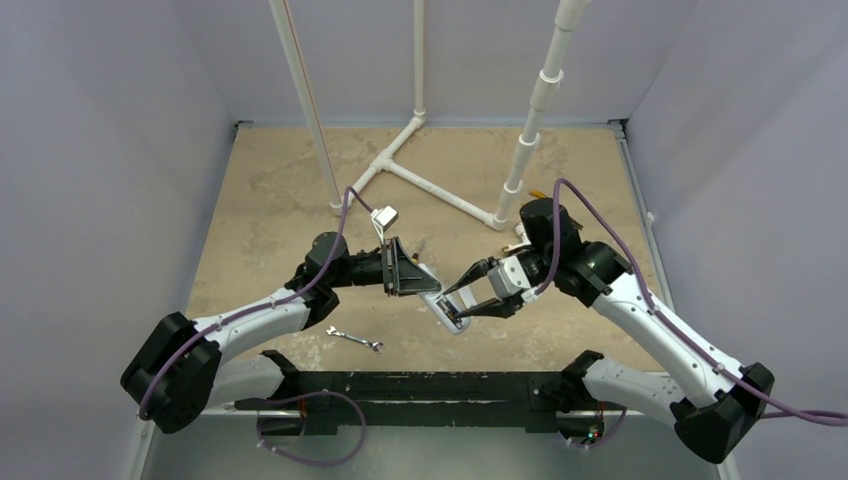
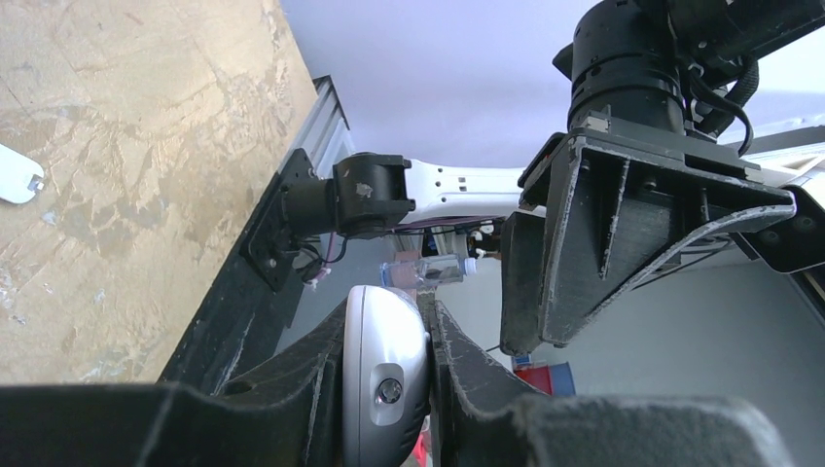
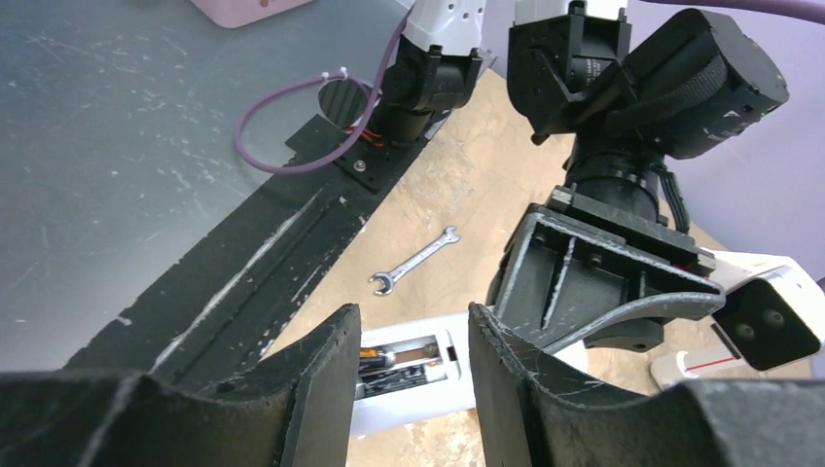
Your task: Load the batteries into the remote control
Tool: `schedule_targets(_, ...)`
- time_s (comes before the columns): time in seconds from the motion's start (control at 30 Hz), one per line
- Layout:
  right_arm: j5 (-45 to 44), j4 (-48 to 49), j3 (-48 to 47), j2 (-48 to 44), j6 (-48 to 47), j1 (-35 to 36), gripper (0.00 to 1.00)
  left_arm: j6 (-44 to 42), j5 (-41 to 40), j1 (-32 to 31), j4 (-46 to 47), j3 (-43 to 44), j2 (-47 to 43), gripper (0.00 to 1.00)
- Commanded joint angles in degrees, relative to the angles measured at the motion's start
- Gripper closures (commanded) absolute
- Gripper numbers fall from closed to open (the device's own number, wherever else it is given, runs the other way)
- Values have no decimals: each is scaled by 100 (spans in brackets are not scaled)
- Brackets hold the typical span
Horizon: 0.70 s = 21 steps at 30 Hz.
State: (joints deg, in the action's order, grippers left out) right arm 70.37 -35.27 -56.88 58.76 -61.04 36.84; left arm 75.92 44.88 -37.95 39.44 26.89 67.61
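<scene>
My left gripper point(image 1: 425, 285) is shut on the white remote control point(image 1: 447, 312) and holds it above the table. In the left wrist view the remote's rounded end point(image 2: 384, 375) is pinched between both fingers. The right wrist view shows the remote point(image 3: 428, 404) with its back compartment uncovered and two batteries point(image 3: 375, 358) lying inside. My right gripper point(image 3: 411, 316) hovers right over that compartment, open, with nothing between its fingers. From above, the right gripper point(image 1: 455, 305) meets the remote's near end.
A small silver wrench point(image 1: 355, 340) lies on the tan tabletop near the arm bases. A white PVC pipe frame point(image 1: 440, 190) stands at the back. A flat white plastic piece point(image 2: 15, 175) rests on the table. The black base rail point(image 1: 420, 385) runs along the near edge.
</scene>
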Motion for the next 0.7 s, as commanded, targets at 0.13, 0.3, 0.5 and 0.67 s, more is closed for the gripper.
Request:
schedule_targets(0.13,-156,-976,-19,-225,-130,-19,62,37,130,-23,415,228,-4,100)
schedule_targets(0.3,-107,-1498,-74,-41,-534,-19,62,38,157,-24,407,221,-39,100)
schedule_targets(0.5,-127,-1981,-190,223,-1019,-19,62,43,144,-19,390,266,-42,100)
schedule_targets(0.67,-139,-1992,-175,268,-1129,-21,62,22,144,-19,371,292,-33,100)
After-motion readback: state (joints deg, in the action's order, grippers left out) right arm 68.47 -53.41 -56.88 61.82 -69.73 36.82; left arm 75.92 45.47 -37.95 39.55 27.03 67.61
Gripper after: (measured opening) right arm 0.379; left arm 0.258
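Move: The loose battery, in the remote's slot, is about 5 cm below my empty right hand, roughly 1 cm back and 1 cm to the left. The second battery lies 2 cm farther out than it. The battery cover is on the table 7 cm ahead and 4 cm right of my right hand, some 27 cm down. From my left hand, which grips the remote, the loose battery is about 6 cm back and 5 cm right, near level. I bring my right hand down about 4.5 cm to the height of the remote's outer end, first easing some 2 cm back and to the right, then sinking almost straight down. The wrist turns about 15 degrees so the fingertips dip towards the loose battery; the fingers stay part open, with no touch to be made out. My left hand keeps its hold and holds the remote still. ##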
